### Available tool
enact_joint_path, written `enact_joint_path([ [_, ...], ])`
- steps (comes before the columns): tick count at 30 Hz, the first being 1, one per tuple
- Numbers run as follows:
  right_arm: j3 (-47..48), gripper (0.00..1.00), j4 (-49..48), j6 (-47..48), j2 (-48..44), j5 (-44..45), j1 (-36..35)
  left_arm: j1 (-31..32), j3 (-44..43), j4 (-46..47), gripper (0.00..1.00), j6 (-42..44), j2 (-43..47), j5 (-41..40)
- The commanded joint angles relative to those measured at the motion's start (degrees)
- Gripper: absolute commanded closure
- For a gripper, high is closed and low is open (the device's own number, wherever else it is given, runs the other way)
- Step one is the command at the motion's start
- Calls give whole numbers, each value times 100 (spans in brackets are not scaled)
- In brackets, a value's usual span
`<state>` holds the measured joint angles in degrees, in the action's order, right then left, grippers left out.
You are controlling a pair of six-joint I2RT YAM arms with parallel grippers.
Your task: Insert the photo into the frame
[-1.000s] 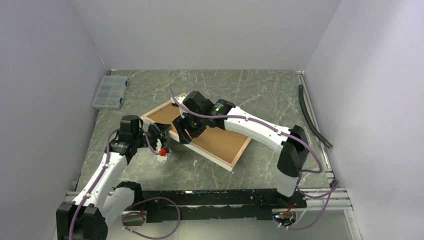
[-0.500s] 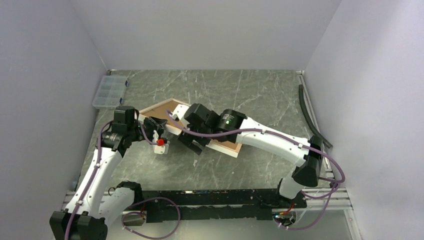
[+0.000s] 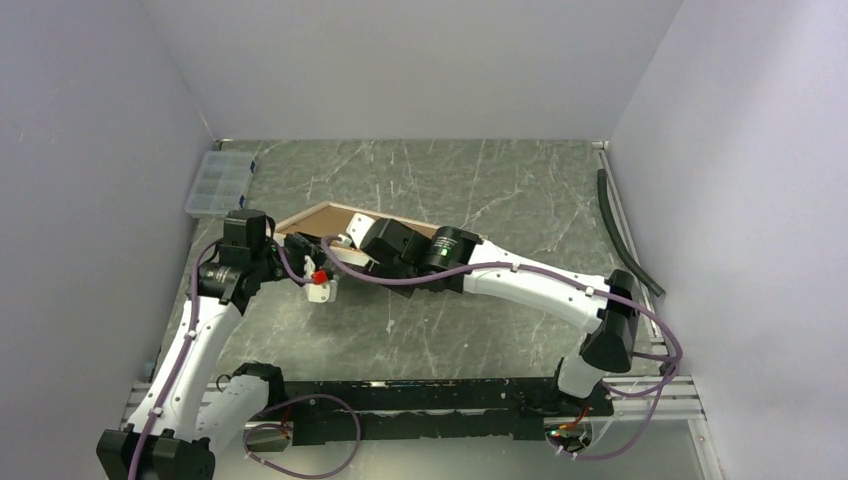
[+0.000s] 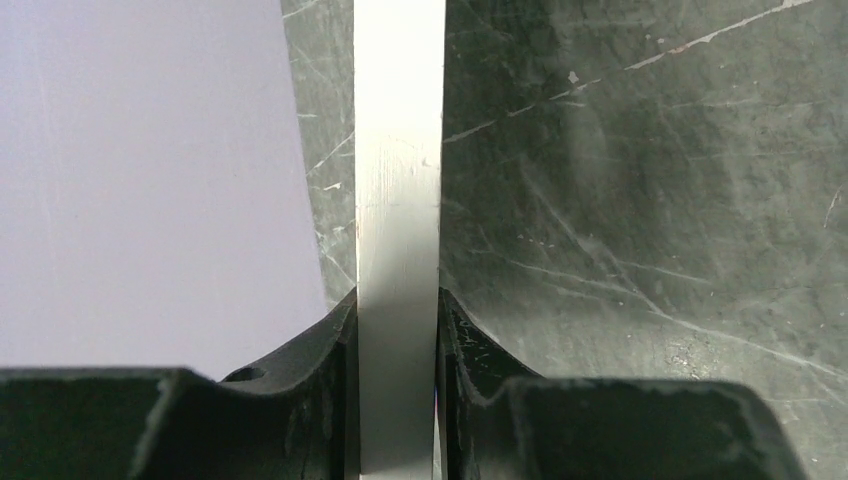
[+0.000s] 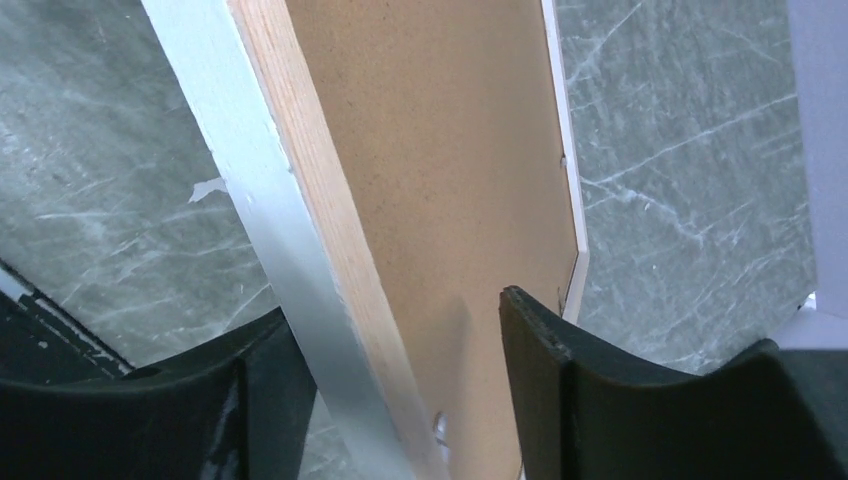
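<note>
The frame (image 3: 335, 212) stands tipped up steeply on the table, its brown backing panel (image 5: 450, 130) facing up and away. My left gripper (image 3: 298, 250) is shut on the frame's white rim (image 4: 398, 150), which fills the gap between its fingers (image 4: 398, 400). My right gripper (image 3: 352, 252) straddles the near rim (image 5: 260, 170) with its jaws apart (image 5: 392, 305). Its left finger lies against the white side. Its right finger (image 5: 540, 350) hovers over the backing panel with a gap to the wood rim. The photo is not in view.
A clear plastic compartment box (image 3: 220, 183) lies at the far left by the wall. A black hose (image 3: 625, 235) runs along the right wall. The grey marbled table (image 3: 500, 190) is walled on three sides.
The frame was already tipped up a second ago and now stands tipped up more steeply on its far long edge. Both grippers rose with it.
</note>
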<state>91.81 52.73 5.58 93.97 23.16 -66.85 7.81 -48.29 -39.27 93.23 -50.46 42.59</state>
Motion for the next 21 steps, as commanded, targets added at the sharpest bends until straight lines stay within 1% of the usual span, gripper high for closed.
enact_joint_path([
  [1, 162, 38, -318, 160, 190, 420, 12, -8, -512, 538, 79, -602, 113, 394],
  [3, 210, 40, -377, 194, 240, 380, -2, -8, -543, 672, 79, -818, 119, 370],
  [8, 280, 43, -482, 211, 342, 389, -17, -6, -646, 701, 80, -1076, 110, 345],
  [10, 365, 50, -519, 160, 358, 274, 0, -8, -667, 683, 79, -1103, 115, 334],
  [11, 381, 56, -596, 183, 322, 201, 17, -11, -679, 681, 77, -1102, 124, 334],
  [13, 590, 77, -527, 124, 286, 48, 55, -8, -703, 791, 69, -1264, 153, 311],
  [14, 714, 84, -461, 66, 280, 0, 84, -16, -716, 814, 66, -1342, 152, 298],
  [15, 862, 87, -396, 9, 284, -41, 102, -13, -743, 813, 62, -1385, 157, 275],
  [16, 969, 88, -330, -32, 288, -88, 117, -17, -763, 818, 53, -1469, 160, 244],
  [17, 1057, 89, -262, -72, 300, -117, 126, -12, -792, 813, 40, -1566, 165, 212],
  [20, 1312, 89, -83, -244, 372, -119, 134, -21, -962, 725, 30, -1888, 176, 127],
  [21, 1426, 89, -26, -321, 406, -160, 163, -25, -1023, 688, 23, -2046, 174, 86],
])
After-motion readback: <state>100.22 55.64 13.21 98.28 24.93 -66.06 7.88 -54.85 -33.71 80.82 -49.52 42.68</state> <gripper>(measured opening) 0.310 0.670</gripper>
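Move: The left hand already grips the near long rail of the upheld, tilted frame, with the rail at its fingertips. The right hand's open fingers straddle a farther stretch of that rail, about 2 cm ahead, 1 cm left and 2 cm below its fingertips. The frame's backing board spreads beyond, its middle roughly 10 cm ahead of the right hand, 3 cm left and 5 cm lower. Right edges forward some 2 cm, dips, pinches the frame rail and lifts; left opens and rises about 6 cm. ##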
